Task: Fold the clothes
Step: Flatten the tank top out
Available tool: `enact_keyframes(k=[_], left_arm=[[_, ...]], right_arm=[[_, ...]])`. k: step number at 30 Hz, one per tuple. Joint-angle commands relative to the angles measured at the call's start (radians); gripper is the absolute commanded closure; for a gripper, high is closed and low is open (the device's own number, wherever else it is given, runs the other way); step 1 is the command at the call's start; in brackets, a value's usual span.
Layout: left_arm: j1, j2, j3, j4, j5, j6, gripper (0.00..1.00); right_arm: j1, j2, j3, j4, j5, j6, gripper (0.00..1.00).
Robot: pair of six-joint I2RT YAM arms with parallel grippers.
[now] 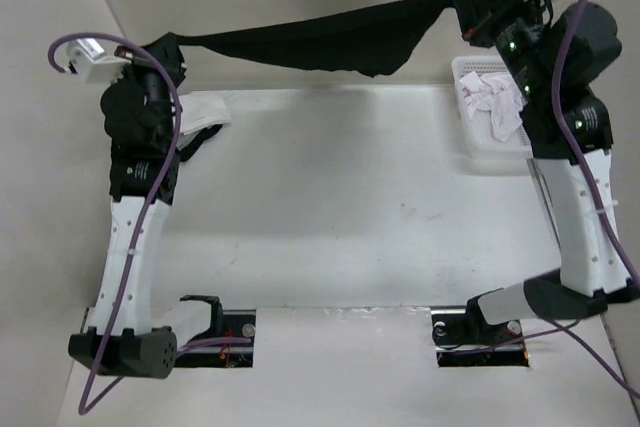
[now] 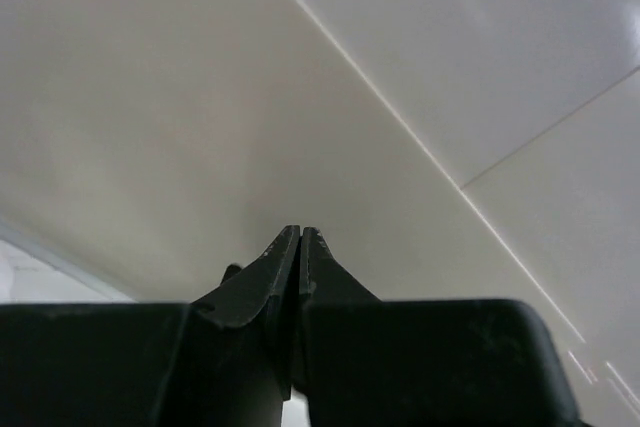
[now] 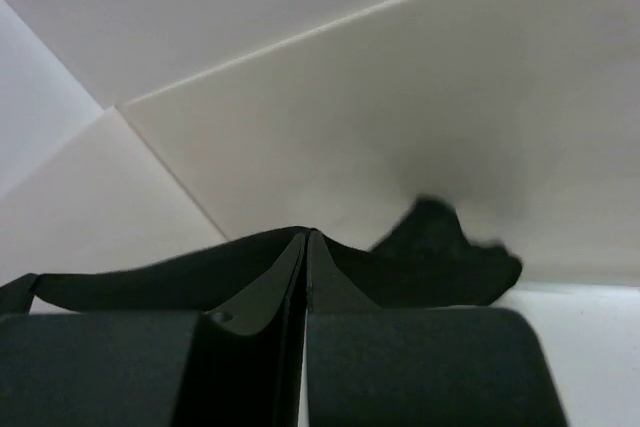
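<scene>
The clothes point(image 1: 330, 37), one plain black shirt, hang stretched in the air over the table's far edge and sag in the middle. My left gripper point(image 1: 168, 47) holds the shirt's left end, raised high at the back left. My right gripper point(image 1: 478, 15) holds the right end at the back right. In the left wrist view the gripper point(image 2: 301, 231) is pressed shut, with only a small dark scrap showing beside it. In the right wrist view the gripper point(image 3: 306, 233) is shut, and the black fabric point(image 3: 440, 257) runs out to both sides of the tips.
A white basket point(image 1: 470, 152) stands at the table's back right with a wrinkly white garment point(image 1: 492, 97) in it, just under the right arm. White and grey cloths point(image 1: 205, 117) lie at the back left by the left arm. The white table point(image 1: 340, 207) lies below the shirt.
</scene>
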Motion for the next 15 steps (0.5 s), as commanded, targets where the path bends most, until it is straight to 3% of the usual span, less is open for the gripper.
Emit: enact_keyframes(k=[1,8,12,15], left_arm=[[-0.009,-0.074,-0.152,0.029,-0.024,-0.014,1.00],[-0.074,-0.397,-0.680,0.007,-0.039,-0.062,1.00],[-0.111,-0.617,-0.938,-0.166,-0.053,-0.068,1.00],[-0.129,-0.764,-0.990,-0.361,-0.020,-0.068,1.00]], right_arm=[[-0.006,-0.096,-0.252,0.077,-0.003,0.015,0.98],[0.073,-0.556,-1.085,0.269,0.078,0.117,0.97],[0.207,-0.800,-1.471,0.271,0.138,0.228,0.99],[0.345,-0.949,-1.649,0.191,0.176,0.322,1.00]])
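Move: The tank top is already held aloft, its hem stretched between both hands. The open table middle it is taken to lies roughly 50 cm below the left hand, level ahead and 24 cm right; for the right hand it is some 57 cm below, level ahead and 22 cm left. The folded stack sits about 7 cm ahead and 7 left of the left hand, on the table; the white basket is 11 ahead and 20 right of the right hand, about 54 below. Hem still pinched, both hands plunge some 35 cm towards the table, drawing back, and tip down 30 degrees. ##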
